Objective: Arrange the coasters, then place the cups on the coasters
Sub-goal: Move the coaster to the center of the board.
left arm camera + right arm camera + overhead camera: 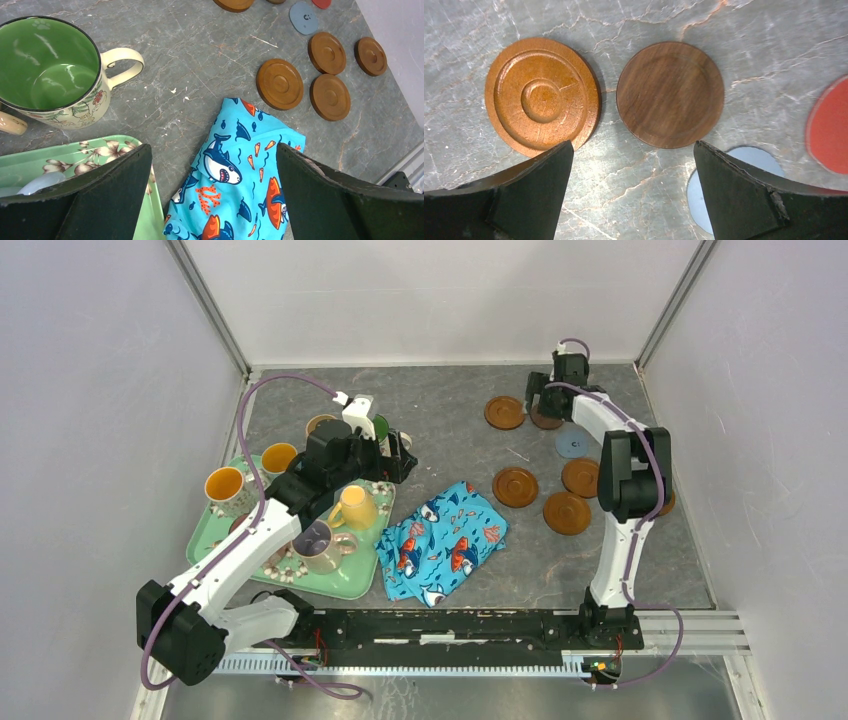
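Several brown coasters (516, 487) lie on the right of the table, with a blue-grey one (573, 445) among them. In the right wrist view a ringed orange-brown coaster (542, 95) and a plain dark brown coaster (670, 94) lie side by side, with a red coaster (829, 125) at the right edge. My right gripper (633, 147) hovers open just short of those two, empty. Several cups (355, 507) stand on the green tray (352, 585). A cream cup with a green inside (55, 72) stands on the table beside the tray. My left gripper (212, 150) is open and empty above the cloth's edge.
A blue fish-print cloth (448, 538) lies crumpled between the tray and the coasters. Grey walls enclose the table on the left, back and right. The arms' base rail (450, 625) runs along the near edge.
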Motion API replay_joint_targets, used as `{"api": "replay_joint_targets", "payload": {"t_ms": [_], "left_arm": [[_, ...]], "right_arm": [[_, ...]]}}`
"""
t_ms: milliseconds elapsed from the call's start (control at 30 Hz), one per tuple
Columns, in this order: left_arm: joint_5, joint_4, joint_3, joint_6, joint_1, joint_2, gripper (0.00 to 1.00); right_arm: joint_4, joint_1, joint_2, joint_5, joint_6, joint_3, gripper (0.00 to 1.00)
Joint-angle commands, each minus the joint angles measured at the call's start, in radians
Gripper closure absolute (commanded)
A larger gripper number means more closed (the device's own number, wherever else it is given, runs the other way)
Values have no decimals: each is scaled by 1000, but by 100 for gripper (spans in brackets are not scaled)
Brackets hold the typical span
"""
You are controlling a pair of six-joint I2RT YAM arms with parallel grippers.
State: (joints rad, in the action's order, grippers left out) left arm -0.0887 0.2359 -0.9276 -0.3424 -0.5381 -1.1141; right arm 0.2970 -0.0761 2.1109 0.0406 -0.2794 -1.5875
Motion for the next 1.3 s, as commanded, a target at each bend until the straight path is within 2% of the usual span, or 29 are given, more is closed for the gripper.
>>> {"api": "replay_joint_targets", "payload": {"t_ms": [0,200,433,767,1267], "left_arm": [[-18,-18,-13,79,6,19,0],[-24,-18,-13,76,6,25,0],[-35,-16,-14,69,6,30,0],[-41,-16,-16,66,6,37,0],[-38,-16,-15,66,6,36,0]], "right_arm": [[5,22,-89,73,6,-20,2],[-42,70,-181,112,-27,141,2],[-125,213,-251,108,-91,282,2],[-202,331,-178,19,-158,302,2],[-229,337,-12,-58,-168,160,2]]}}
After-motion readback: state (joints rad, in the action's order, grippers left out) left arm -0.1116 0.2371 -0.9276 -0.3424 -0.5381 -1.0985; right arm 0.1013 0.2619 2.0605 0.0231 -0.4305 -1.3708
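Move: About 19 cm to the right of the right hand and level with it lies the red coaster, on the table some 4 cm lower. The dark coaster just left behind sits about 4 cm ahead and 3 cm right, the brown coaster 5 cm ahead and 9 cm left, the blue coaster 4 cm back and 10 cm right. From the left hand, the red coaster is roughly 24 cm ahead, 60 cm right and 21 cm down. Lifting a couple of centimetres away from the dark coaster, the right hand swings about 17 cm right, bowing back over the blue coaster, and turns some 25 degrees clockwise. It then sinks nearly 4 cm and eases about 2 cm forward behind the red coaster, fingers staying wide open. ##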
